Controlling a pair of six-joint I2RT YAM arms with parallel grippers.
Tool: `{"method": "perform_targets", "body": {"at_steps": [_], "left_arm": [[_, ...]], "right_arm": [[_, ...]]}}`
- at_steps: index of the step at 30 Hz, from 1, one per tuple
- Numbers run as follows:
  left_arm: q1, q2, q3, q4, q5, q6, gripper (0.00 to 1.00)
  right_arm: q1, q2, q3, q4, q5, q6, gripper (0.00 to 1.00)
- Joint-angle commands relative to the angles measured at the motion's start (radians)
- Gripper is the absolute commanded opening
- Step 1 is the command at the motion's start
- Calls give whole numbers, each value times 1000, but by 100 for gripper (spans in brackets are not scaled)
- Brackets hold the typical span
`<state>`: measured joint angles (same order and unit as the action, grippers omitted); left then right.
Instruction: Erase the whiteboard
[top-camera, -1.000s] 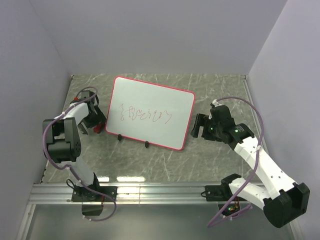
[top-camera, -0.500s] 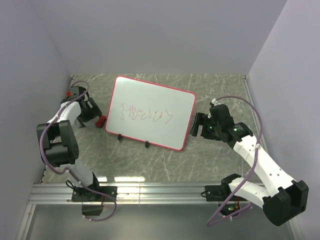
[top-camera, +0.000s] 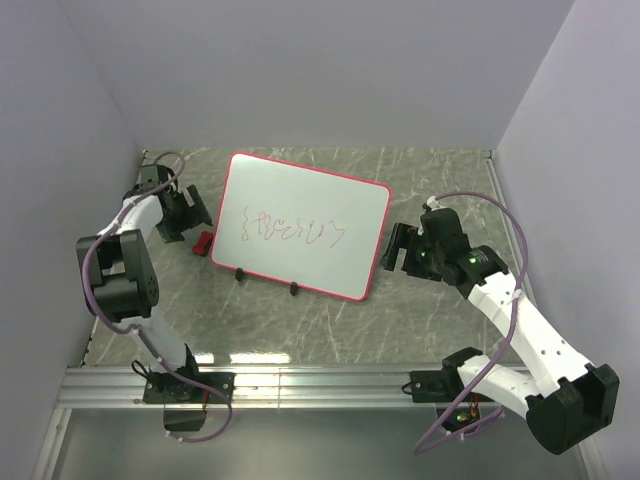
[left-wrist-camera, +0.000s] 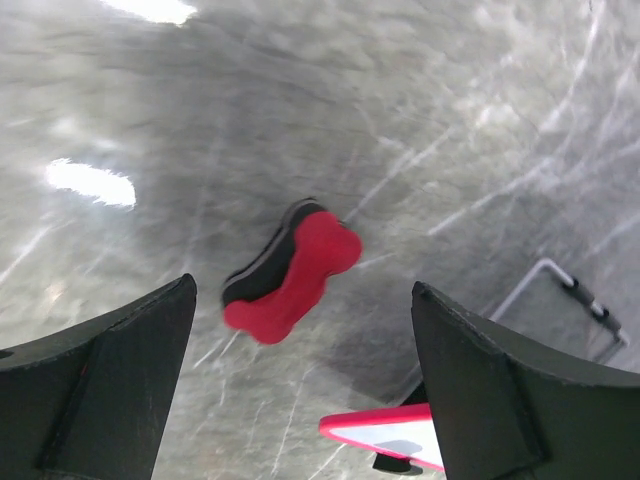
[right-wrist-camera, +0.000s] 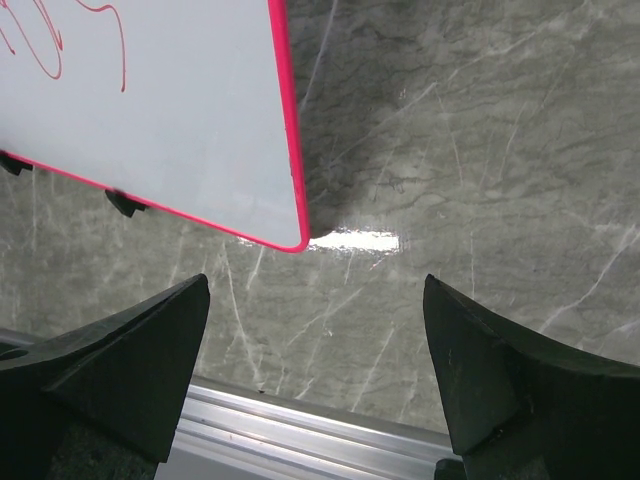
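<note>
The whiteboard (top-camera: 300, 225) lies propped in the middle of the table, red-framed, with red scribbles (top-camera: 292, 230) across it. Its corner shows in the left wrist view (left-wrist-camera: 395, 432) and its lower right part in the right wrist view (right-wrist-camera: 150, 100). A small red bow-shaped eraser (top-camera: 202, 243) (left-wrist-camera: 295, 270) lies on the table just left of the board. My left gripper (top-camera: 183, 220) (left-wrist-camera: 302, 285) hovers open above and left of the eraser, touching nothing. My right gripper (top-camera: 397, 250) (right-wrist-camera: 316, 280) stands open beside the board's right edge, with nothing in it.
Marbled grey table with walls on three sides. An aluminium rail (top-camera: 320, 385) (right-wrist-camera: 300, 425) runs along the near edge. The board's black feet (top-camera: 293, 289) rest on the table. A thin wire piece (left-wrist-camera: 560, 285) shows near the board.
My left gripper has drawn back from the eraser toward the far left corner, uncovering the red eraser. The right arm has hardly moved, and the board stays put.
</note>
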<state>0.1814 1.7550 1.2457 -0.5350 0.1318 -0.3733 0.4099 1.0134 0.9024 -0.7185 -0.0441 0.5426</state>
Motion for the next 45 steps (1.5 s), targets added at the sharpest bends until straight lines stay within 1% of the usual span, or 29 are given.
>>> {"method": "perform_targets", "body": {"at_steps": [1, 5, 8, 13, 16, 17, 19, 20, 23, 25, 28, 31, 32, 33, 34, 36, 39, 40, 43, 44, 45], "left_arm": [[-7, 40, 47, 21, 118, 76, 93], [-7, 98, 69, -3, 94, 76, 87], [-19, 107, 48, -5, 88, 89, 84], [-95, 109, 1, 1, 5, 111, 81], [-135, 132, -8, -14, -69, 105, 77], [-140, 136, -11, -20, -96, 100, 74], [-138, 147, -8, -40, -129, 82, 70], [-137, 161, -3, -61, -186, 80, 65], [-120, 167, -12, -77, -251, 60, 62], [-102, 161, -23, -76, -262, 42, 59], [-60, 146, -43, -76, -281, 28, 52], [-31, 138, -57, -69, -288, 22, 33], [-25, 135, -61, -68, -287, 17, 18], [-20, 133, -61, -68, -291, 14, 7], [-19, 129, -61, -71, -290, 7, 0], [-17, 117, -57, -74, -282, -1, 0], [-20, 52, -34, -89, -256, -30, 0], [-20, 2, -23, -94, -241, -50, 0], [-43, -75, 50, -124, -213, -88, 0], [-59, -119, 98, -140, -204, -96, 0], [-100, -143, 121, -144, -196, -101, 0]], "right_arm": [[6, -22, 15, 16, 23, 17, 94], [9, -4, 26, 14, 26, 17, 93], [6, 14, 33, 21, 24, 17, 93], [7, 45, 36, 37, 9, 20, 93], [7, 65, 46, 39, 1, 13, 93], [7, 74, 46, 42, 1, 11, 92], [7, 80, 50, 42, 0, 3, 92], [6, 86, 49, 47, -2, 2, 93], [7, 97, 49, 51, -13, -7, 93], [7, 103, 53, 50, -16, -15, 92], [6, 111, 62, 48, -14, -29, 92], [6, 114, 64, 47, -13, -41, 92], [7, 116, 66, 47, -11, -44, 92], [7, 114, 63, 47, -11, -50, 92], [7, 116, 64, 47, -10, -53, 92], [7, 114, 62, 51, 3, -66, 92], [1, 120, 85, 60, 27, -81, 93], [-6, 125, 96, 63, 32, -84, 93], [-55, 131, 153, 73, 43, -75, 93], [-97, 140, 167, 82, 43, -67, 94], [-120, 151, 191, 89, -5, -60, 94]]}}
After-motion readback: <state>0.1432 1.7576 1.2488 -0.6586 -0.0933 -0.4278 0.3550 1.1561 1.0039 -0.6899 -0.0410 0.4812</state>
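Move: The red eraser lies almost straight under the open left gripper, some 6 cm below it, about 1 cm ahead and 1 cm right. The whiteboard's near-left corner is about 3 cm right of that hand and 5 cm back; the whiteboard's middle is roughly 25 cm right and 6 cm ahead. From the right gripper the eraser is about 41 cm left, 16 cm ahead and 15 cm below. Lower the left gripper about 5 cm to the eraser, easing right towards the whiteboard, then bring it some 6 cm left and slightly back while shutting the fingers to pinch the eraser; keep hold and lift about 4 cm. Sink the open right gripper 2 cm, then send it forward and up again at the end. ##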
